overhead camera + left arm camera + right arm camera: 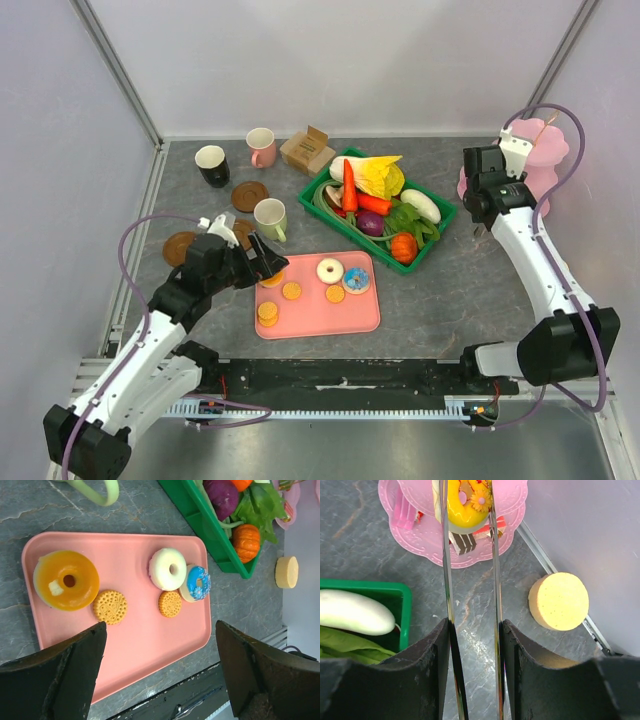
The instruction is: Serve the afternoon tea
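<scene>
My right gripper (474, 625) is shut on a pair of metal tongs (447, 580). The tong tips pinch a yellow iced donut (462, 510) over the pink tiered stand (420, 535); whether the donut touches the stand I cannot tell. A striped cake slice (464, 542) lies on the stand's lower tier. My left gripper (160, 630) hangs open and empty over the pink tray (135, 645). On the tray lie an orange donut (66, 580), a white donut (167, 569), a blue donut (198, 582) and round biscuits (110, 607).
A black mug (211, 165), pink mug (261, 147) and pale-green mug (270, 219) stand at back left among brown coasters (250, 195). A cardboard box (307, 150) and a green basket (440, 225) of vegetables sit behind the tray. A yellow round cake (559, 601) lies by the right wall.
</scene>
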{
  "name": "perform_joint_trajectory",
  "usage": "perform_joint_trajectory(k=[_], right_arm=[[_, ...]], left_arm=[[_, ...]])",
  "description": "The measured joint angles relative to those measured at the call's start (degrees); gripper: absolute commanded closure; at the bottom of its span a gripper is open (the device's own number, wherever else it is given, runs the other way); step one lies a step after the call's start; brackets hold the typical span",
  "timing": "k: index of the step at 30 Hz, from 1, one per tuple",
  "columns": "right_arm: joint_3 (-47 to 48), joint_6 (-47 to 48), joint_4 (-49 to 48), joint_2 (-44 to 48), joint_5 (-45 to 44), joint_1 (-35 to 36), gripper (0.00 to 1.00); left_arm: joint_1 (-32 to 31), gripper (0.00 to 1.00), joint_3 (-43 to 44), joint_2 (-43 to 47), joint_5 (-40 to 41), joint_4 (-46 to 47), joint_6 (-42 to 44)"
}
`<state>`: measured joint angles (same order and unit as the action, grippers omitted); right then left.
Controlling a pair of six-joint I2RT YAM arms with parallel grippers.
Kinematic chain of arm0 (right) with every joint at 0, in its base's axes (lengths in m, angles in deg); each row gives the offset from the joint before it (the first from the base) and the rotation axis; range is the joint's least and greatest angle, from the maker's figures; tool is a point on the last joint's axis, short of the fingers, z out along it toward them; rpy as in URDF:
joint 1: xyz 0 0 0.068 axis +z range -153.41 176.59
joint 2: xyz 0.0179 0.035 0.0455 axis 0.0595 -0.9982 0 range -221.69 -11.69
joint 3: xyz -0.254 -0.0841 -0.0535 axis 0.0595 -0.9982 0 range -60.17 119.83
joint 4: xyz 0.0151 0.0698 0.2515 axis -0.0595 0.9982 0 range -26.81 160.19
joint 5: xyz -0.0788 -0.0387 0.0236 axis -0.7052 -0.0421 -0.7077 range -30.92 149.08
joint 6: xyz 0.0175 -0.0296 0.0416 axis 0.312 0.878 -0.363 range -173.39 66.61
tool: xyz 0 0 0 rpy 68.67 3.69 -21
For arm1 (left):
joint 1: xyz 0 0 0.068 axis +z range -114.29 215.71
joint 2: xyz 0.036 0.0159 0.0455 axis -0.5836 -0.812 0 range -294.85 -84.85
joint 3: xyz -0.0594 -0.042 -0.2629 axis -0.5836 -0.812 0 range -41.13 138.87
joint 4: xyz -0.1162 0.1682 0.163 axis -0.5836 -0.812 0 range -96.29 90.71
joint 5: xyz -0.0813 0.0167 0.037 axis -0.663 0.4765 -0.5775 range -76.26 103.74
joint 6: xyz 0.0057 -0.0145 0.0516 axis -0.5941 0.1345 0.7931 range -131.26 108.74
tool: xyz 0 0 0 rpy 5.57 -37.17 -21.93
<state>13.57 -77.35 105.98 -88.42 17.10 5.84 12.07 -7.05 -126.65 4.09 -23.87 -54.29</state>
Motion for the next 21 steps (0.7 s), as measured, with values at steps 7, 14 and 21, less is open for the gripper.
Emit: perform_joint_trajectory(k=[7,14,21], right_arm=[[-1.5,4.7,-4.6,-2.7,0.5,-3.3,0.56],[-2.9,7.5,-8.9,-4.0,1.2,-5.7,0.55],[-2.9,8.6,-11.2,-7.2,1.8,-8.5,0.53]], left_arm=[[0.0,0.05,-0.3,-1.0,-1.4,2.6,0.0],[0.0,0.05,-0.4,-2.4,-1.6,3.8,0.0],[0.0,0.05,-0.4,-2.8,-2.1,4.0,0.0]])
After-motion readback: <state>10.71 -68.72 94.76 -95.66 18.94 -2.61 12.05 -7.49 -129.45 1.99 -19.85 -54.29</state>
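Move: The right hand already holds the metal tongs, with the yellow doughnut still between their tips. The pink tiered stand it is heading for has its middle about 14 cm ahead, 5 cm to the right and some 10 cm lower. Cake slices on its lowest tier are about 8 cm ahead and 4 cm right; the yellow round block is 7 cm back and 13 cm right; the vegetable crate is 7 cm ahead and 28 cm left. From the left hand, the stand is some 25 cm ahead and 62 cm right. Still gripping the tongs that pinch the yellow doughnut, the right hand carries it in over the stand's middle tier, going about 5 cm to the right while sinking some 4 cm and reaching 3 cm forward. The grip opening stays as it is and the wrist tilts only by about 5 degrees; whether the doughnut touches the tier can't be seen. ##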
